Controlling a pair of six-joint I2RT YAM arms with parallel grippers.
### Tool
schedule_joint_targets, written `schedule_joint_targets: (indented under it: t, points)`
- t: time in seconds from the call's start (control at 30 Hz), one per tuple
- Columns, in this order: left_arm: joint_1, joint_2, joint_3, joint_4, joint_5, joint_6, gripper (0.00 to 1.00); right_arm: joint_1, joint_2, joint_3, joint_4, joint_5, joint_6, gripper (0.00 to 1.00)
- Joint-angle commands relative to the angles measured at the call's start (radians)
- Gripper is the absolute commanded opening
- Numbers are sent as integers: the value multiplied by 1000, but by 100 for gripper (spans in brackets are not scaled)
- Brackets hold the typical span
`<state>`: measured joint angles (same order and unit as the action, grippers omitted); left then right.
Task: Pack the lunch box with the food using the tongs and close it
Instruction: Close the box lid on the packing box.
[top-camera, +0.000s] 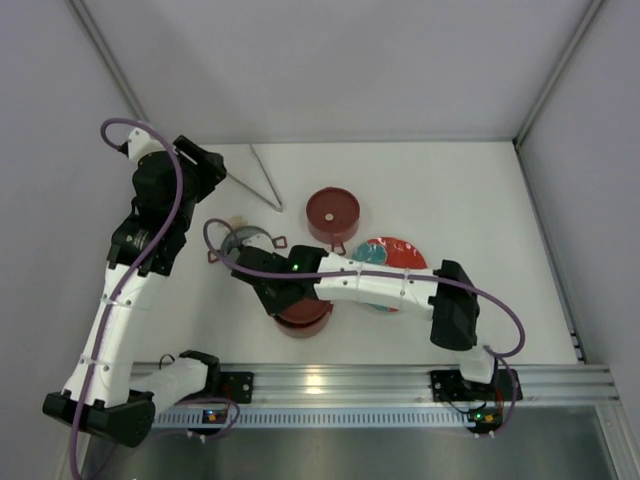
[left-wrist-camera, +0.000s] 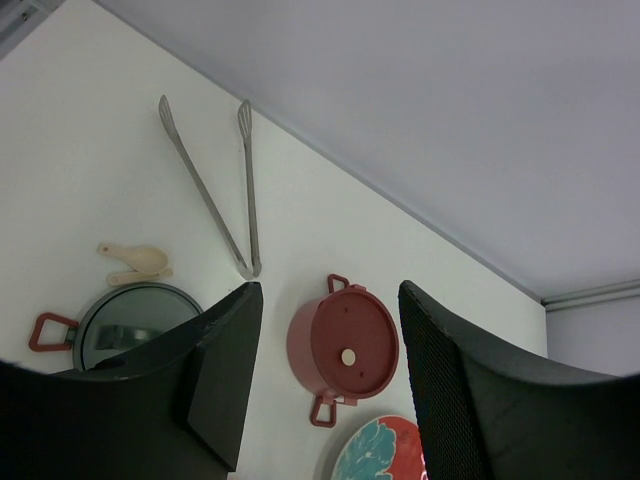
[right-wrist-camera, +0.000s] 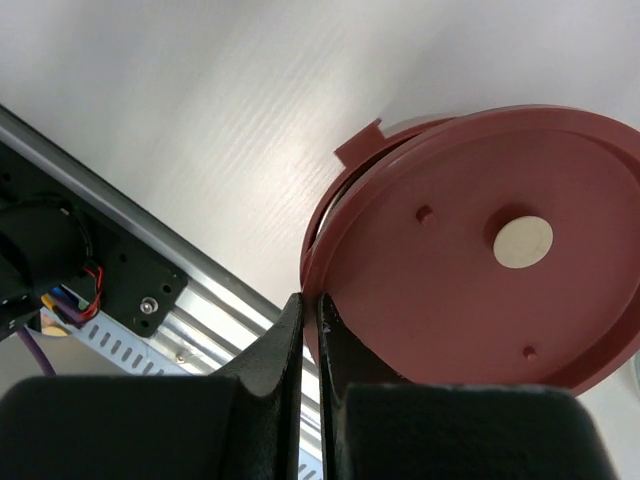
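Note:
The silvery tongs (top-camera: 262, 185) (left-wrist-camera: 212, 190) lie in a narrow V on the table at the back left. My left gripper (top-camera: 207, 165) (left-wrist-camera: 328, 292) hovers just left of them, open and holding nothing. One pink lunch box pot (top-camera: 333, 215) (left-wrist-camera: 340, 345) stands at mid-table with its maroon lid on. An open pot with a steel inside (top-camera: 243, 243) (left-wrist-camera: 130, 318) stands to its left, and two pale cream food pieces lie beside it. My right gripper (top-camera: 293, 303) (right-wrist-camera: 310, 300) is shut on the rim of a maroon lid (top-camera: 305, 316) (right-wrist-camera: 480, 270), held tilted over another pink pot (right-wrist-camera: 360, 145).
A red plate with a teal flower (top-camera: 395, 255) (left-wrist-camera: 380, 455) lies right of centre, partly under my right arm. The aluminium base rail (top-camera: 380, 385) (right-wrist-camera: 190, 300) runs along the near edge, close to the held lid. Walls enclose the back and both sides.

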<state>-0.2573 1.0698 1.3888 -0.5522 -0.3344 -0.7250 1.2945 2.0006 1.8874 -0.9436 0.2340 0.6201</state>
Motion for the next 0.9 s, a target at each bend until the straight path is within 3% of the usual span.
schedule_joint_targets:
  t: [0.0, 0.27, 0.6, 0.87]
  points:
    - [3, 2, 47, 0, -3, 25, 62, 35, 27, 52, -27, -16, -5, 0]
    - [3, 5, 46, 5, 26, 29, 62, 51, 50, 27, -26, -16, -8, 2]
    - [3, 4, 41, 1, 44, 35, 62, 49, 38, -20, 19, -25, -20, 26]
    - [3, 1, 38, 0, 55, 38, 62, 40, 18, -27, 55, -9, -33, 29]
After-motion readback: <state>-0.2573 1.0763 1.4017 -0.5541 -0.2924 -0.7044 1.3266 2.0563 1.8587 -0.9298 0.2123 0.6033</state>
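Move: The right hand pinches the box lid's edge just above the packing box, whose middle lies about 4 cm ahead, 6 cm right and 7 cm below. From that hand, the grey pan lid is some 16 cm ahead and 6 cm left, the closed pot 24 cm ahead and 14 cm right, and the plate 10 cm ahead and 28 cm right. The packing box lies roughly 15 cm back, 17 cm right and 32 cm below the left hand. The right hand lowers the pinched lid about 3 cm onto the packing box, easing back 2 cm, then opens partway. ##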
